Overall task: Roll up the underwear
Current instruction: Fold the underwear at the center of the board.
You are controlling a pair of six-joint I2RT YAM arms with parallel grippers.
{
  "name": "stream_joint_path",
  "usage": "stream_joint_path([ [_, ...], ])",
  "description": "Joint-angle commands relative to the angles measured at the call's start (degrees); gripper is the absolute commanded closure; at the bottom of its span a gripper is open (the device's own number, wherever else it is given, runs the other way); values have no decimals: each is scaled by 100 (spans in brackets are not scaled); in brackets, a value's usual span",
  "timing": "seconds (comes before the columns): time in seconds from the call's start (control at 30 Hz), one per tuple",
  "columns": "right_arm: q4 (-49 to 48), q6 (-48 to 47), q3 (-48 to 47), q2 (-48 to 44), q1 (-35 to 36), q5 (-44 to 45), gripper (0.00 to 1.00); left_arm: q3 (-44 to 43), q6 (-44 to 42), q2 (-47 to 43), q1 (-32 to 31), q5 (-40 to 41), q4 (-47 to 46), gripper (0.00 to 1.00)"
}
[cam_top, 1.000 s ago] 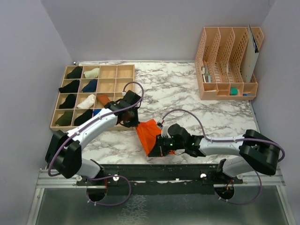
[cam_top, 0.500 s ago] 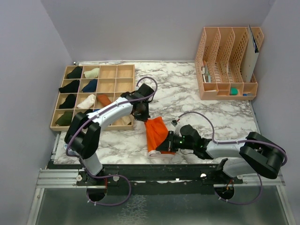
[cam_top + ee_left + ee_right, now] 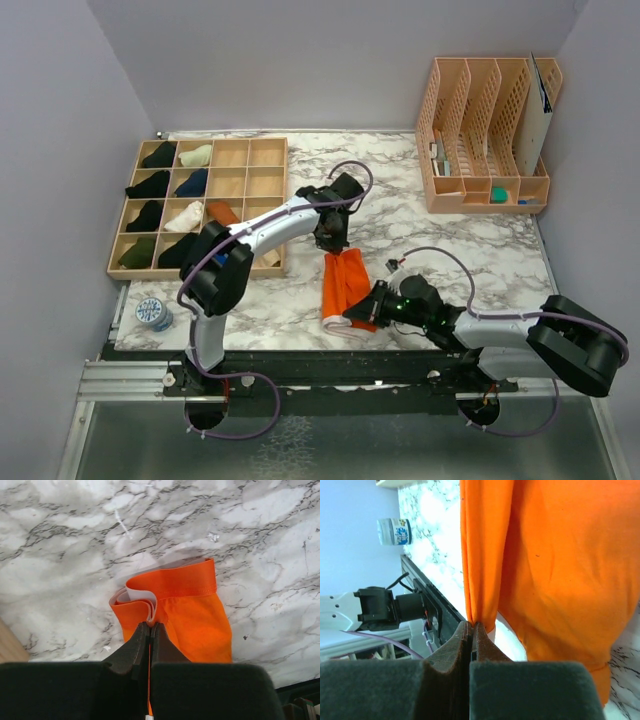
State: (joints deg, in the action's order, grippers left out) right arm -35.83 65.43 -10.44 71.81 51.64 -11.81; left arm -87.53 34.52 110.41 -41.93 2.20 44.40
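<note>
The bright orange underwear [image 3: 343, 285] lies on the marble table as a narrow strip folded lengthwise, its white waistband [image 3: 336, 324] peeking out at the near end. At the far end my left gripper [image 3: 334, 244] is shut on it. In the left wrist view that gripper [image 3: 150, 626] pinches the orange cloth [image 3: 195, 617] beside a curl of white waistband [image 3: 137, 594]. My right gripper [image 3: 360, 313] is shut on the near end. The right wrist view has that gripper [image 3: 471, 625] clamped on a hanging fold of the cloth [image 3: 555, 565]. A rust-brown piece [image 3: 221, 212] sits in the wooden organizer.
A wooden compartment organizer [image 3: 265, 150] with dark, blue and cream bundles stands at the left. A peach file rack [image 3: 485, 135] stands at the back right. A small round tin [image 3: 153, 313] sits by the table's near left corner, close to the black front rail [image 3: 330, 362].
Both grippers have carried the orange underwear to the right. The left one swung right and farther back, and the cloth went from a bunched shape to a long narrow strip.
</note>
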Motion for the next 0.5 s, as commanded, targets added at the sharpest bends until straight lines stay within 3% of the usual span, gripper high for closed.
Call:
stream_joint_path([
  [0.0,359,522,294,-311,4,560,100,-446,-127,374,-154,127,124,100],
  [0.2,583,1044,561,-285,4,789,100,-1127,-199,826,-397,77,272,100],
  [0.47,1038,968,380,-295,4,808,100,-1511,-222,1089,-650,51,363,100],
])
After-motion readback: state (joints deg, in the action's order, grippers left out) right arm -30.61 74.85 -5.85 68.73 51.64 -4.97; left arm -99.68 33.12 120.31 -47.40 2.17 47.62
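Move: Both closed grippers already pinch the underwear, the left at its far waistband edge, the right at its near edge. From the left gripper the underwear's middle lies about 8 cm back, 4 cm right and 5 cm below; from the right gripper it is roughly 7 cm ahead, 1 cm right and 3 cm below. The beige roll in the wooden tray stands some 15 cm left of the left gripper, level with it front to back and about 4 cm lower. Carry the pinched edge rightward over the underwear's open right-hand part with both grippers kept shut: bring the left about 5 cm right, sinking slightly and turning a little clockwise. Meanwhile draw the right gripper about 3 cm right and 3 cm down towards the board, turning it some 10 degrees clockwise as it tips. ##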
